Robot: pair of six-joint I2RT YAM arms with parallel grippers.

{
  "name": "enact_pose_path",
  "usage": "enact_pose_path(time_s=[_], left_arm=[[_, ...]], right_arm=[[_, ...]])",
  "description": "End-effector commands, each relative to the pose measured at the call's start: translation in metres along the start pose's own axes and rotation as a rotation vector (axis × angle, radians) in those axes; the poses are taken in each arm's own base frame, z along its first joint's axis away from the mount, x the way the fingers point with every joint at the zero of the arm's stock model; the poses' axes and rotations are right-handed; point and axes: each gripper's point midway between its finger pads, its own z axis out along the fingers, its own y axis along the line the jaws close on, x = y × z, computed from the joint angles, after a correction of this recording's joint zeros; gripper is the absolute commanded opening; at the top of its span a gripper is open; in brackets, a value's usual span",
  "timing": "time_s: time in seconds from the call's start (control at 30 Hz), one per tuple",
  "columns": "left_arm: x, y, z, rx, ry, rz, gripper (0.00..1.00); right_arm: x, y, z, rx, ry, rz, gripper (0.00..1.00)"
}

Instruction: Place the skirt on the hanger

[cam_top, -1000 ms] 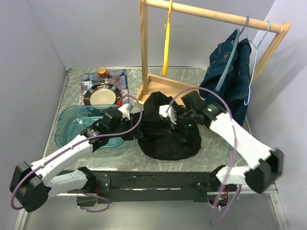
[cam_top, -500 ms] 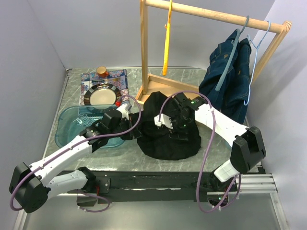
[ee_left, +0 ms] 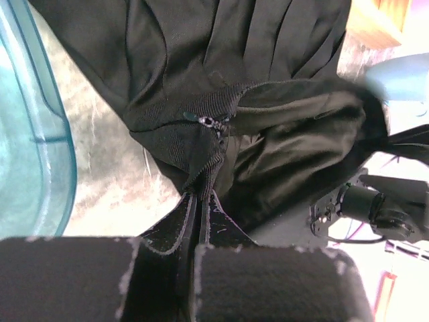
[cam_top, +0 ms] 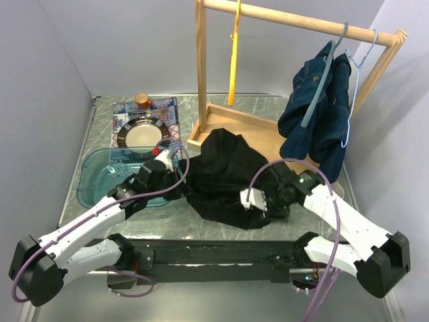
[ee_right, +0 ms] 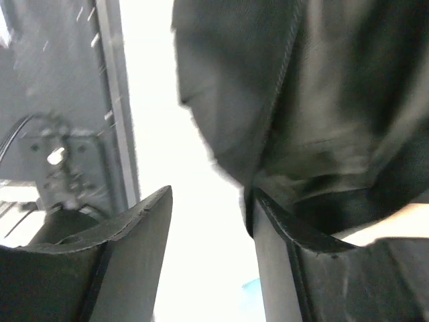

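The black skirt lies crumpled on the table in front of the wooden rack. My left gripper is shut on its waistband just below the zipper; in the left wrist view the cloth is pinched between the tips. My right gripper is at the skirt's near right edge, open, with nothing in the gap. Its right finger touches the hem. A yellow hanger hangs bare on the rail.
The wooden rack stands behind the skirt. A denim jacket hangs at its right on pale blue hangers. A teal tub sits left of my left gripper, with a plate and a cup behind it.
My right gripper came off the top of the skirt, swung down to its near right edge and its jaws narrowed. The skirt now lies flatter and spread out. My left gripper kept its hold.
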Motion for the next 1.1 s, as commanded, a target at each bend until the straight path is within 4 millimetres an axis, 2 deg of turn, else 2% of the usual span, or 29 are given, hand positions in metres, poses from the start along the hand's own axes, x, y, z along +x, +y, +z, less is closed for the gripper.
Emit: enact_pose_path(time_s=[0.0,0.03,0.13,0.17,0.2,0.23,0.27,0.3,0.37,0.4,0.47,0.5,0.53,0.57,0.63,0.67,0.7,0.73,0.77,0.8,0.83,0.87,0.9,0.93,1.0,1.03,1.07], left_arm=[[0.001,-0.011,0.000,0.061,0.004,-0.024,0.02],[0.001,-0.010,0.001,0.059,0.011,-0.023,0.04],[0.003,-0.017,-0.005,0.089,0.025,0.000,0.27],[-0.001,-0.023,-0.011,0.117,0.010,0.013,0.42],[-0.005,-0.030,-0.018,0.133,0.000,0.026,0.50],[-0.008,-0.034,-0.025,0.147,-0.007,0.059,0.57],[-0.015,-0.042,-0.037,0.172,-0.037,0.081,0.69],[-0.022,-0.049,-0.049,0.177,-0.050,0.110,0.73],[-0.034,-0.062,-0.070,0.213,-0.103,0.152,0.83],[-0.040,-0.066,-0.081,0.214,-0.125,0.180,0.86],[-0.050,-0.066,-0.093,0.194,-0.177,0.213,0.88],[-0.053,-0.065,-0.097,0.179,-0.192,0.235,0.88],[-0.057,-0.063,-0.099,0.168,-0.214,0.240,0.89],[-0.059,-0.057,-0.097,0.143,-0.233,0.241,0.90],[-0.062,-0.057,-0.096,0.156,-0.265,0.254,0.90],[-0.059,-0.050,-0.090,0.138,-0.263,0.250,0.90],[-0.061,-0.047,-0.088,0.126,-0.280,0.256,0.90],[-0.063,-0.045,-0.085,0.124,-0.295,0.261,0.90],[-0.062,-0.040,-0.081,0.109,-0.297,0.276,0.91],[-0.065,-0.035,-0.079,0.084,-0.310,0.279,0.91],[-0.064,-0.034,-0.077,0.086,-0.312,0.289,0.91],[-0.064,-0.034,-0.077,0.085,-0.314,0.299,0.91],[-0.064,-0.034,-0.077,0.086,-0.316,0.306,0.91],[-0.064,-0.033,-0.076,0.086,-0.320,0.310,0.91],[-0.070,-0.029,-0.079,0.062,-0.354,0.315,0.91],[-0.069,-0.026,-0.078,0.057,-0.353,0.316,0.91],[-0.069,-0.025,-0.078,0.050,-0.358,0.316,0.92]], right_arm=[[0.027,0.019,0.014,-0.014,0.071,0.088,0.60],[0.029,0.019,0.013,-0.001,0.073,0.091,0.61],[0.018,0.017,0.000,0.029,0.026,0.089,0.70],[0.007,0.020,-0.006,0.018,-0.025,0.081,0.74],[-0.009,0.018,-0.024,0.025,-0.073,0.065,0.75],[-0.020,0.017,-0.034,0.027,-0.114,0.059,0.76],[-0.036,0.020,-0.044,0.011,-0.181,0.051,0.78],[-0.053,0.014,-0.065,0.045,-0.236,0.035,0.79],[-0.077,0.011,-0.083,0.045,-0.325,0.031,0.82],[-0.091,0.005,-0.102,0.077,-0.373,0.018,0.82],[-0.112,-0.006,-0.115,0.091,-0.432,0.016,0.82],[-0.127,-0.013,-0.133,0.117,-0.485,0.038,0.82],[-0.137,-0.019,-0.142,0.130,-0.512,0.046,0.82],[-0.158,-0.039,-0.161,0.195,-0.575,0.038,0.82],[-0.179,-0.061,-0.178,0.230,-0.637,0.166,0.83],[-0.202,-0.079,-0.210,0.304,-0.741,0.229,0.86],[-0.211,-0.092,-0.223,0.345,-0.782,0.277,0.90],[-0.219,-0.110,-0.226,0.365,-0.795,0.318,0.97],[-0.237,-0.122,-0.257,0.408,-0.893,0.379,0.98],[-0.240,-0.150,-0.257,0.461,-0.899,0.498,1.00],[-0.254,-0.158,-0.282,0.481,-0.976,0.534,1.00],[-0.258,-0.170,-0.287,0.506,-1.001,0.580,1.00],[-0.260,-0.191,-0.284,0.530,-1.020,0.683,1.00],[-0.262,-0.205,-0.305,0.591,-1.085,0.772,1.00],[-0.263,-0.228,-0.313,0.657,-1.116,0.853,1.00],[-0.262,-0.238,-0.332,0.727,-1.176,0.893,1.00],[-0.260,-0.244,-0.341,0.766,-1.205,0.914,1.00]])
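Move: Hanging from the rail, the yellow hanger's near end lies roughly 21 cm ahead of the right hand, 19 cm to its left and 34 cm above. The black skirt's middle is about 10 cm ahead, 13 cm left and 4 cm below. The hung denim skirts stand some 20 cm ahead, 7 cm right and 16 cm up. From the left hand, pinching the waist corner, the black skirt's middle is about 4 cm ahead, 13 cm right, 6 cm down; the teal tub is 4 cm ahead, 17 cm left, 6 cm down. Leaving the skirt's near right part after a short dip back and to the right, the right hand sweeps up about 35 cm, forward and left to the yellow hanger's near end, swinging its fingers from downward to forward-left and opening wide. The left hand lets go of the waist corner, rises some 14 cm with fingers tipping up, then sinks back about 6 cm and drifts left. ##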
